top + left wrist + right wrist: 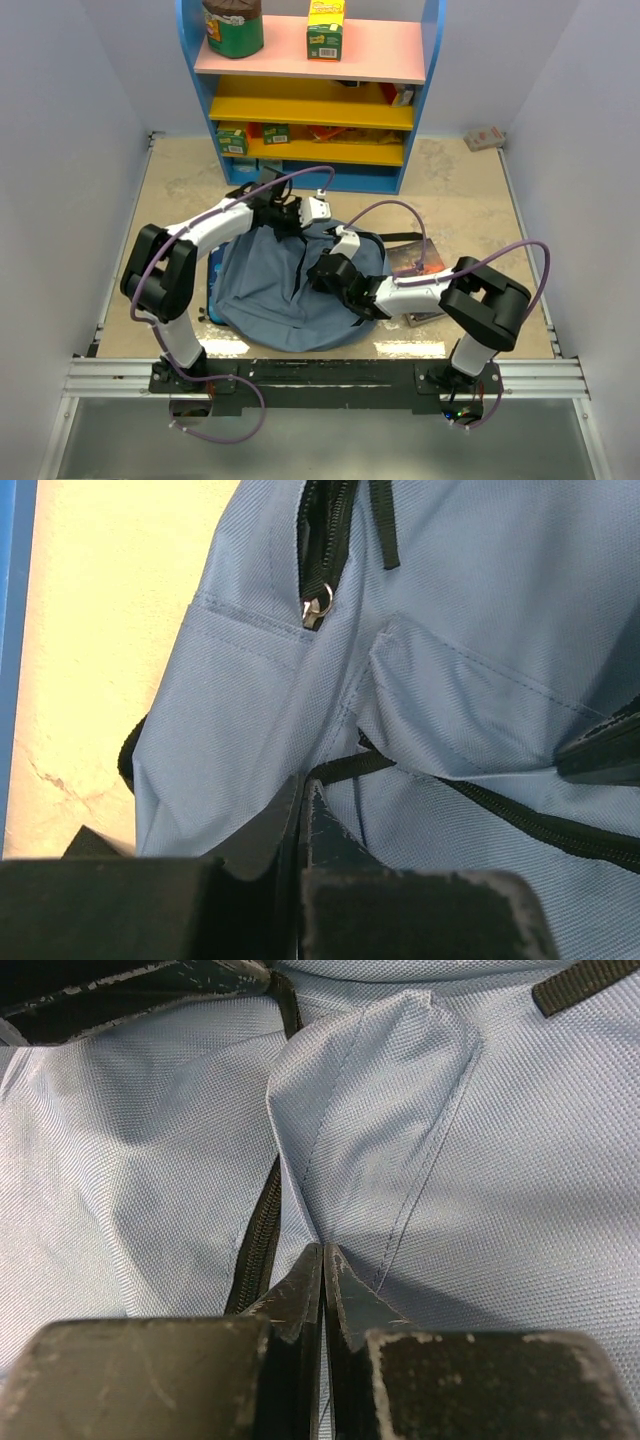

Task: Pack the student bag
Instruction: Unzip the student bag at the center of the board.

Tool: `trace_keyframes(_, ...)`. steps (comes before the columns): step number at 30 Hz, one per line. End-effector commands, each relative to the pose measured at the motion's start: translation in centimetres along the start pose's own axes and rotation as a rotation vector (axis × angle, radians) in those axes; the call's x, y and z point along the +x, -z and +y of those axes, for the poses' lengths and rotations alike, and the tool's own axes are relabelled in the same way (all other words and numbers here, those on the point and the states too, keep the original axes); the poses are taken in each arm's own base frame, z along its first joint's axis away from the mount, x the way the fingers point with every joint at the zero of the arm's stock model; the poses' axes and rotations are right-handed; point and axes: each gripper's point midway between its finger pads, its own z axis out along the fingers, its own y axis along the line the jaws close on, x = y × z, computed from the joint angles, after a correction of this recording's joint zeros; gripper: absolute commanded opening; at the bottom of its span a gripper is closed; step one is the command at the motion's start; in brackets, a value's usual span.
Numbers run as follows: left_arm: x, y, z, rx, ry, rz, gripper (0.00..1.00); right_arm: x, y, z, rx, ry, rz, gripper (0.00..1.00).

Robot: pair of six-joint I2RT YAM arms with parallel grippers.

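Note:
The student bag (270,300), soft grey-blue fabric with black straps, lies flat in the middle of the table. My left gripper (300,215) is at its far top edge. In the left wrist view the gripper (302,786) is shut, pinching the bag's fabric (240,710) beside a black zip tape, below a metal zip pull (318,605). My right gripper (326,272) is over the bag's right middle. In the right wrist view it (322,1252) is shut on a raised fold of the fabric (370,1110), next to a black zip (262,1240).
A book (412,258) lies just right of the bag, partly under my right arm. A blue item (213,275) peeks out at the bag's left edge. A blue shelf unit (315,95) with boxes and a tin stands at the back. A small box (485,138) lies at the far right.

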Motion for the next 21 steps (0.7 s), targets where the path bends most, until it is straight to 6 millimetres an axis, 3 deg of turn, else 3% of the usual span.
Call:
trace_keyframes(1,-1.4,1.4,0.1,-0.030,-0.046,-0.035,0.00,2.9,1.1,-4.4,0.115,0.057,0.119,0.02)
trace_keyframes(8,-1.3,2.6,-1.2,-0.020,-0.049,-0.028,0.00,2.0,1.3,-4.7,0.115,0.033,0.108,0.02)
trace_keyframes(15,-3.3,5.0,-2.0,-0.024,-0.047,-0.089,0.00,0.2,1.4,-4.2,0.098,0.015,0.079,0.04)
trace_keyframes(21,-3.3,5.2,-2.8,-0.007,-0.036,-0.093,0.00,0.2,1.6,-4.0,0.090,-0.003,0.082,0.04)
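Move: The left fingers are already shut on the black pull ribbon; its zipper slider lies roughly 2 cm to their right, 1 cm back and a little lower. The zipper track runs back from there, its middle some 7 cm behind the left hand. A side zipper's metal pull is about 7 cm to the left hand's right and 1 cm ahead. From the right hand, which is pinching the bag's flap edge, the slider lies about 9 cm ahead and 1 cm left. The left hand keeps its pinch on the ribbon and draws it back along the zipper's line by about 3 cm, at first nearly level, then rising some 4 to 5 cm, mostly in the later half, with the wrist scarcely turning and the fingers staying shut. Meanwhile the right hand, also shut and low at the bag cloth, shifts steadily about 2 cm to the right, away from the zipper track, and the flap edge that was stretched to its fingertips ends up just to their left. ##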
